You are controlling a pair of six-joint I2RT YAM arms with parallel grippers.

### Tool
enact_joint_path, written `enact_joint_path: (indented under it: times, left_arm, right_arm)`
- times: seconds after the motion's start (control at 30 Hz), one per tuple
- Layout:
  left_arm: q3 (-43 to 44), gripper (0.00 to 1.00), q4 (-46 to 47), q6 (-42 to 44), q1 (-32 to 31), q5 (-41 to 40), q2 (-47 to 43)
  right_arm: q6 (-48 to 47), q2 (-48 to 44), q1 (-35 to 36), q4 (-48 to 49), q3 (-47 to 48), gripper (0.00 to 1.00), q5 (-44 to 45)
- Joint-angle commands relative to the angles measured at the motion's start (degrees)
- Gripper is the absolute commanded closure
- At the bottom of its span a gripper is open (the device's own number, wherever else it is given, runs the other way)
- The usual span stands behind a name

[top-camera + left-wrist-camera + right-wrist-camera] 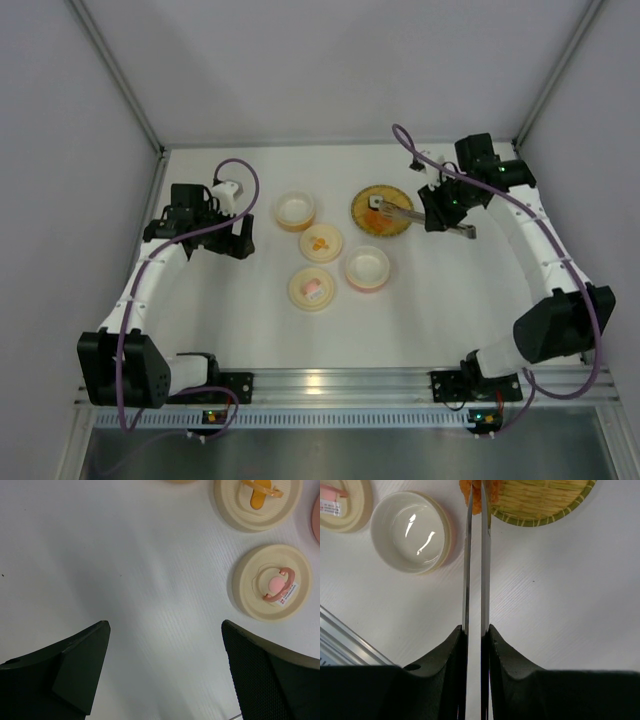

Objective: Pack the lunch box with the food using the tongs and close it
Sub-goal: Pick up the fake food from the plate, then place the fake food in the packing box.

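My right gripper (437, 212) (475, 627) is shut on the grey metal tongs (398, 209) (484, 555), squeezing their two arms nearly together. The tongs reach over the woven plate (383, 195) (545, 500). Their ends sit against an orange chunk of food (493, 491) at the plate's rim. A small white cube (375, 203) lies on the plate. The lunch box stands open as two round bowls, one orange-rimmed (296, 210) and one pink-rimmed (367, 268) (410, 530). My left gripper (236, 242) (164, 625) hangs open over bare table, holding nothing.
Two cream lids lie on the table between the arms. One has an orange handle (321, 243) (257, 500), the other a pink handle (312, 289) (272, 582). White walls close the table at the back and both sides. A metal rail (330, 385) runs along the near edge.
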Motion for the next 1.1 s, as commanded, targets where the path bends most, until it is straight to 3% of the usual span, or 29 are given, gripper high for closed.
enact_joint_path:
  times: [0.0,0.43,1.07]
  left_arm:
    - [1.7,0.02,1.1,-0.2,-0.1,1.1,0.4]
    - [1.9,0.02,0.2,0.0,-0.1,1.4,0.0]
    - [0.5,0.02,0.1,0.6,0.0,0.4,-0.4]
  right_arm:
    - [-4.8,-6.6,-0.3,-3.4,-1.4,1.0,-3.7]
    - [-12.8,-13.2,0.4,-11.2,-5.0,1.0,-10.0]
    - [-13.2,-12.8,4.0,-5.0,-12.9,1.0,-10.6]
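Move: The right hand grips tongs already pinching an orange fried piece of fake food at the plate. The near bowl, where it is taken, lies about 8 cm back and 12 cm left, some 17 cm below. The plate's middle is roughly 5 cm ahead and 8 cm left. The orange-handled lid is about 2 cm back and 22 cm left, the pink-handled lid 13 cm back and 24 cm left. From the left hand, the bowl is about 6 cm back, 28 cm right. Still pinched in the tongs' tips, the fried piece is carried off the plate by the right hand, which draws back nearly 10 cm towards its own base, first rising 2–3 cm, then sinking about 4 to bring the tips over the near bowl. Meanwhile the hand turns some 15 degrees counter-clockwise and keeps its grip on the tongs. ##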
